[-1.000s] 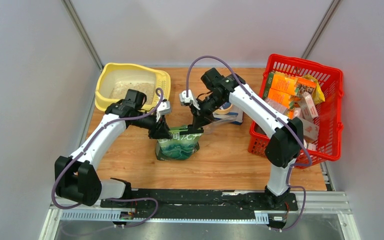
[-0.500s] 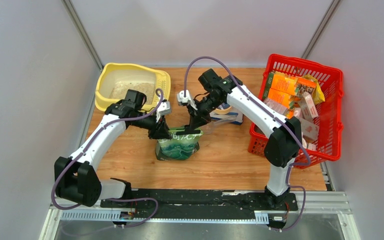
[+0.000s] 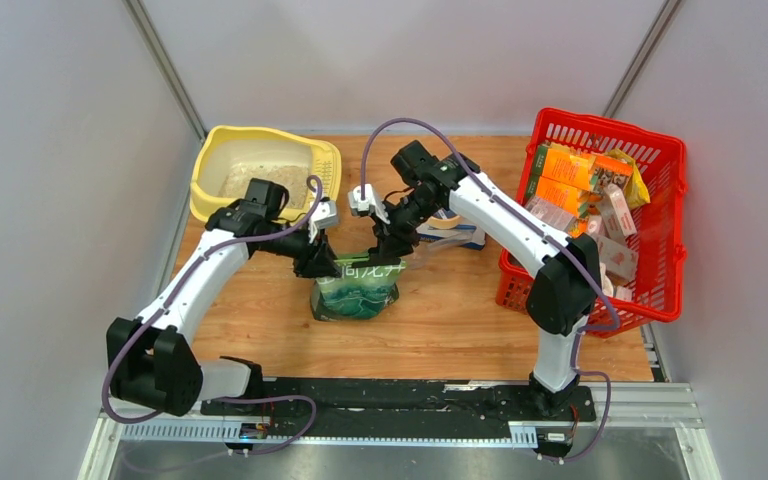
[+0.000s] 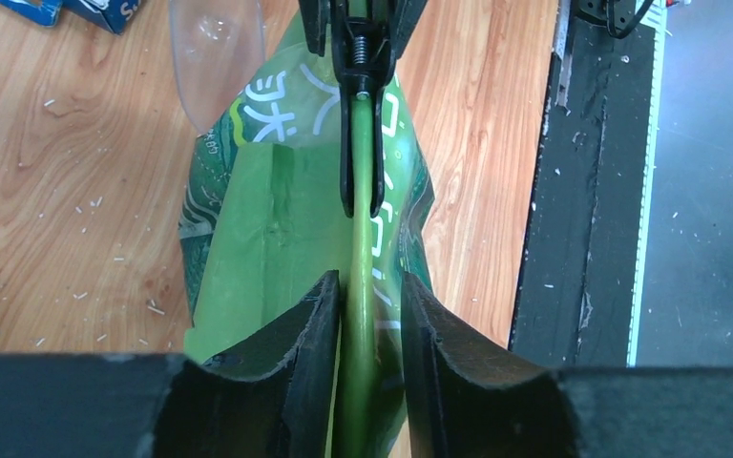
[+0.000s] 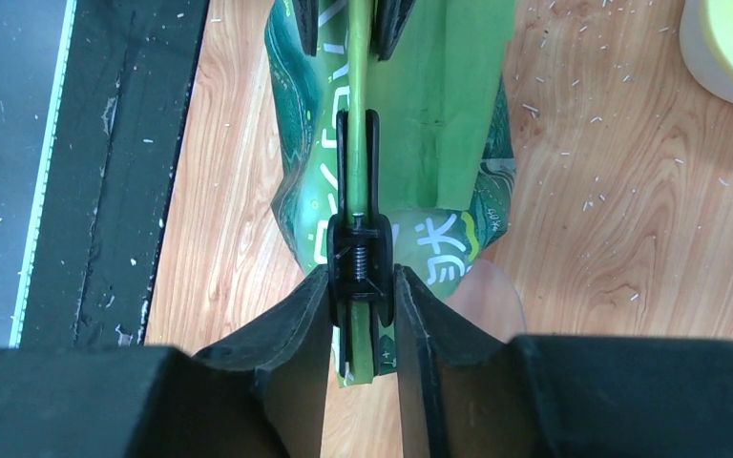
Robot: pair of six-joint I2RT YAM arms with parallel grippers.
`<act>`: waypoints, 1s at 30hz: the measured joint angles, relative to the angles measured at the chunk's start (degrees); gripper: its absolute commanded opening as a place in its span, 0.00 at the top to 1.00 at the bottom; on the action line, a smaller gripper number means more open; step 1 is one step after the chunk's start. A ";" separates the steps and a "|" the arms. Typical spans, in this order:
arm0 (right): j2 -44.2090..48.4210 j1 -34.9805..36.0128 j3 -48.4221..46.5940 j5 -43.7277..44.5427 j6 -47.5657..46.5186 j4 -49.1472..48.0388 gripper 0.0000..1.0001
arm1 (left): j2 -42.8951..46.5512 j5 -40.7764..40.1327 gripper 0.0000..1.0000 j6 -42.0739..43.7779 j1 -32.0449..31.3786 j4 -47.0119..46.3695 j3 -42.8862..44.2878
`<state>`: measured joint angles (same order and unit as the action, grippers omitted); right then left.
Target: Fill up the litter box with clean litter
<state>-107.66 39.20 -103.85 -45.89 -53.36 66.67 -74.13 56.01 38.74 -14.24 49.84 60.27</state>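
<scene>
The pale yellow litter box sits at the back left with a patch of beige litter in it. A green pouch of clean litter stands mid-table, its top edge pinched by a black spring clip. My right gripper has both fingers against the clip's handles. My left gripper straddles the pouch's top edge further along from the clip, with a gap beside one finger. From above, the left gripper and right gripper meet over the pouch.
A red basket with orange and pink cartons stands at the right. A blue box lies behind the right arm. A clear plastic scoop lies beside the pouch. Loose granules dot the wood. A black rail runs along the near edge.
The right arm has shifted slightly left over the pouch and its jaws have widened on the clip. The left gripper has barely moved.
</scene>
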 measured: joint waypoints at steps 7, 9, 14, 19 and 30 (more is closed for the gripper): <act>0.09 0.55 -2.58 3.61 0.63 1.11 0.36 | 3.32 -2.36 0.43 -2.89 0.96 -0.28 1.55; 0.48 0.52 -4.02 5.31 1.25 1.03 0.28 | 4.26 -3.65 0.38 -4.17 1.46 -0.55 3.63; 5.20 -0.22 -4.50 10.80 5.90 -1.05 0.00 | 6.60 -8.07 0.36 -6.88 2.75 -1.79 8.26; 12.90 -1.84 1.92 25.35 16.13 -10.86 0.00 | 9.60 -18.14 0.34 -11.67 3.06 -3.06 9.57; 20.79 -2.38 21.59 64.32 30.38 -30.75 0.00 | 15.45 -41.09 0.28 -16.50 3.28 -6.12 9.55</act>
<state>-86.87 36.82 -82.26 18.44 -22.98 35.92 -58.67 14.92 22.24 -10.96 43.72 69.82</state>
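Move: The black clip on the rolled bag top sits right at my right fingertips, about 2 cm to their left and a centimetre lower; it is some 8 cm to my left hand's right, level ahead. The yellow litter box lies about 24 cm ahead and 15 cm left of my left hand, 11 cm lower. From my right hand the clear scoop is roughly 7 cm ahead, 11 cm right, and the tape roll 15 ahead, 13 right, both 11–14 cm below. I spread my right fingers fully off the clip, lifting about 6 cm, then swing forward and right over the scoop towards the tape roll, sinking slightly and turning some 65 degrees clockwise. My left fingers, already slack around the bag's rolled edge, open wider and lift clear; that hand rises about 10 cm, going left and forward towards the litter box while turning counter-clockwise. ##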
